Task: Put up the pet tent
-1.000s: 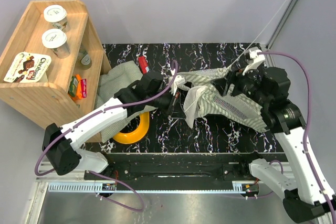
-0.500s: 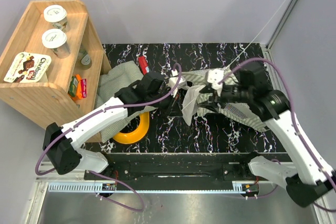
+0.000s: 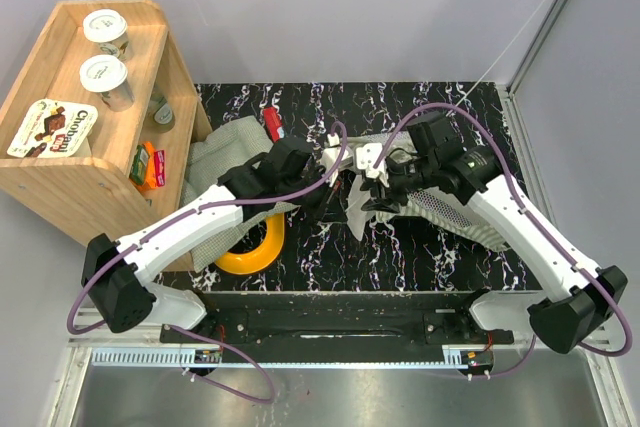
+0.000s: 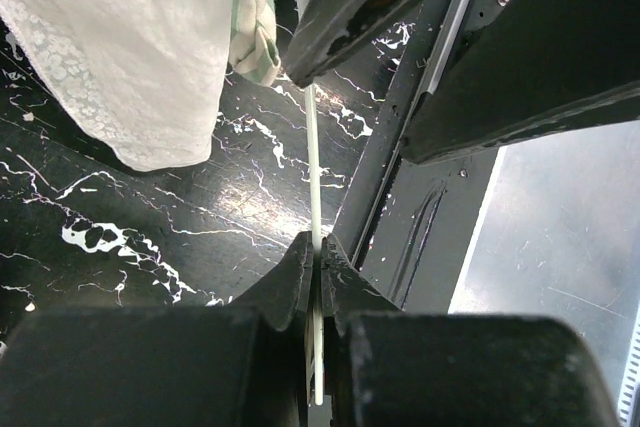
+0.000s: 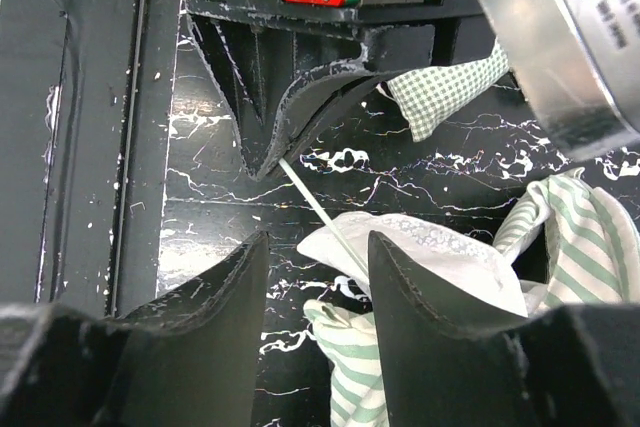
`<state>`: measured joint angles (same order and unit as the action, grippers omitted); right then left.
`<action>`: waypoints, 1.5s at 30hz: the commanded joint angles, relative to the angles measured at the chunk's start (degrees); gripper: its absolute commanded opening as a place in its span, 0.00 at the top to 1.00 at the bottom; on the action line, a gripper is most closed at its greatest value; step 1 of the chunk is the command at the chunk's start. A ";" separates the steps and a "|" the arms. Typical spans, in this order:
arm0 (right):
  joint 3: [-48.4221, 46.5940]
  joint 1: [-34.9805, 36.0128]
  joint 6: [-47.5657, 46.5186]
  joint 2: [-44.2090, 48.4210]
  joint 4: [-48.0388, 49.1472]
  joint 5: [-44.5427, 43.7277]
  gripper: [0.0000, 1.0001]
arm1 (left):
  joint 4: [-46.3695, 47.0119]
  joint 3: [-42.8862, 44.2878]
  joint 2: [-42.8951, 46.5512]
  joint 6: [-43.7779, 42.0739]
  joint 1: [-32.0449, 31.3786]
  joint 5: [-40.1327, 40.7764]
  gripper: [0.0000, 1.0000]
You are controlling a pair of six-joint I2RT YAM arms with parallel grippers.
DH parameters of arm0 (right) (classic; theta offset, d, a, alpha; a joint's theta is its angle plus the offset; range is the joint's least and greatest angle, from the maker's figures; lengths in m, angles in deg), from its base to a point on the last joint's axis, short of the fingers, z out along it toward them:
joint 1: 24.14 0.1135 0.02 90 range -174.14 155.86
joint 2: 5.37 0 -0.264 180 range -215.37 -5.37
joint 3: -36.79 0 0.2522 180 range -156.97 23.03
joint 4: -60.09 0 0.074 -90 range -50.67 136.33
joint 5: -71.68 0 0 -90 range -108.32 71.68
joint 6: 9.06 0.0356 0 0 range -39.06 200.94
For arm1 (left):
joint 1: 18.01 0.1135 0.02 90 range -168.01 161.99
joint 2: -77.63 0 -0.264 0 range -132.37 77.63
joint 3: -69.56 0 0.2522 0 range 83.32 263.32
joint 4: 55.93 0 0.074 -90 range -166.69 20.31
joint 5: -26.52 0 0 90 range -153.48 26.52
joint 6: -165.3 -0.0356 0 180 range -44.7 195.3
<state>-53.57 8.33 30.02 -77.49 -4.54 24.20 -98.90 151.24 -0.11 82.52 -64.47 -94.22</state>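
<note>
The pet tent (image 3: 445,202) lies crumpled on the black marbled table, green-and-white striped, with a white lace curtain (image 3: 363,197) at its left. My left gripper (image 3: 322,187) is shut on a thin white pole (image 4: 314,177) near the pole's end. My right gripper (image 3: 372,179) faces it closely, and its fingers (image 5: 215,322) stand apart with the same pole (image 5: 320,212) just beyond one of them, without touching it. Lace (image 5: 420,247) and striped fabric (image 5: 350,367) lie just under the right jaws.
A small-checked green cushion (image 3: 225,147) lies under the left arm, over a yellow ring (image 3: 255,247). A wooden shelf (image 3: 70,177) with yogurt cups stands at the far left. A red item (image 3: 272,125) lies at the back. The black rail (image 3: 340,322) runs along the near edge.
My right arm has swung left from the table's right side to just beside the left gripper, and its jaws have narrowed. The left arm has held still with the pole.
</note>
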 commanded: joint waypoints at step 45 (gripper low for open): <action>-9.79 1.37 28.49 0.75 49.20 -35.49 1.00 | -8.85 21.56 13.13 -14.07 18.60 13.97 0.32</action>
<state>-57.44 9.99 50.96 -76.00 34.41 -1.85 -107.65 173.19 12.29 71.59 -46.13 -80.78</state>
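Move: The left hand grips the tent pole near its end; the stretch the open right fingers will shut on lies about 1 cm ahead of, 1 cm left of and 2 cm below the right hand. The tent's white flap hangs some 4 cm ahead, 2 cm left and 7 cm lower, and the striped tent body about 6 cm ahead, 13 cm right and 15 cm down. From the left hand, the checked pad's middle is roughly 12 cm ahead, 21 cm left and 20 cm down. Easing down and slightly forward by about 2 cm, the right hand closes its fingers on the pole beside the still-gripping left hand. The left then opens wide, releases the pole and withdraws up, left and forward, nearly 20 cm of it upward. Meanwhile the right keeps its pinch and carries the pole up and forward, turning clockwise and lifting its left side. ##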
